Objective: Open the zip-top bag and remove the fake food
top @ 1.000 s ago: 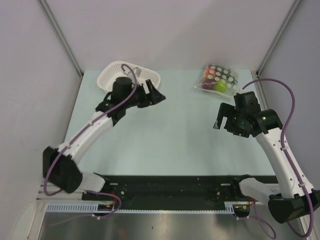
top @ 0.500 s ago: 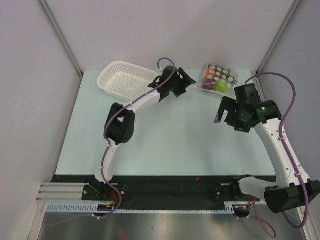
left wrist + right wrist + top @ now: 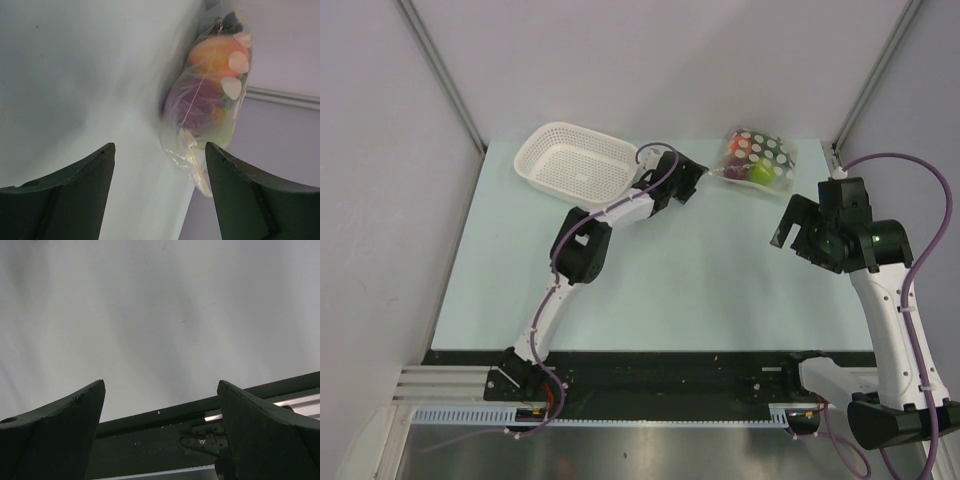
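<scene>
The zip-top bag (image 3: 757, 160) lies at the table's far right, clear with a dark dotted panel. Through it the fake food shows: a lime-green ball (image 3: 760, 172) and, in the left wrist view, an orange fruit (image 3: 216, 54) and a purple piece (image 3: 192, 107). My left gripper (image 3: 694, 178) reaches to the bag's left end and stands open (image 3: 158, 146). The bag's crinkly end (image 3: 197, 167) lies just inside the right-hand finger (image 3: 235, 190), not pinched. My right gripper (image 3: 792, 225) hovers open (image 3: 161, 384) in front of the bag, facing the near rail, with nothing in it.
A white perforated basket (image 3: 575, 163) stands at the far left of the table, just left of my left forearm. The back wall rises right behind the bag. The black base rail (image 3: 165, 440) runs along the near edge.
My left arm swung from over the basket rightward and stretched out to the bag's left end. My right arm drew back to the right, away from the middle of the table.
</scene>
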Tool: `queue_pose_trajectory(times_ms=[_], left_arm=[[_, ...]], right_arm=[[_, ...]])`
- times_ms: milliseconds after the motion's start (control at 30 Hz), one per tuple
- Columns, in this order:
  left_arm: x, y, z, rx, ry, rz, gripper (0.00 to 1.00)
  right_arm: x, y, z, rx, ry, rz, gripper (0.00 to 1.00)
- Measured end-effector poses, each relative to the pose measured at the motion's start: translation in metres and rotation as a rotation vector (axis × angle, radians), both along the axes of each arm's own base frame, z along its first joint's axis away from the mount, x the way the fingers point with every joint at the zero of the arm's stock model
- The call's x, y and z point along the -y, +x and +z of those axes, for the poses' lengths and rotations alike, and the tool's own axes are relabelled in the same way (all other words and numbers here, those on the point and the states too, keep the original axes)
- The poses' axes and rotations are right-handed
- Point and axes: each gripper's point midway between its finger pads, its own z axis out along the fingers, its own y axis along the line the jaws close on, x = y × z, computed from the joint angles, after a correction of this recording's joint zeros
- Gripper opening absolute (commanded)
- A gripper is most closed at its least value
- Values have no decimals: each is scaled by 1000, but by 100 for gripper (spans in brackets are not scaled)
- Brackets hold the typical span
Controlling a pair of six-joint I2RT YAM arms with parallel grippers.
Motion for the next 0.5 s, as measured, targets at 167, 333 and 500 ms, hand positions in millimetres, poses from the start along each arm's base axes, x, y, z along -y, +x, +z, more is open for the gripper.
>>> queue_pose_trajectory(times_ms=[167, 333, 500], left_arm=[[6, 18, 1, 43, -67, 51, 75], [14, 33, 4, 89, -137, 107, 60], [26, 40, 1, 112, -204, 137, 56]], right_arm=[[3, -3, 0, -7, -12, -3, 100], [5, -5, -1, -14, -22, -1, 100], [7, -7, 2, -16, -34, -6, 100]])
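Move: From the left hand, the bag's near left corner is about 3 cm ahead and 4 cm to the right, some 4 cm lower; the bag's middle lies roughly 9 cm ahead and 17 cm right. Inside, the purple food is about 5 cm ahead and 10 cm right. The white basket stands some 36 cm left and 5 cm farther out. From the right hand, the bag lies about 40 cm ahead and 2 cm left, well below. Bring the left gripper low and level towards the near left corner of the zip-top bag, about 4 cm forward with 2 to 3 cm to the right. Roll the hand some 10 degrees so its left side dips, swing it slightly counter-clockwise, and draw the fingers partly together as it arrives, leaving them open. ##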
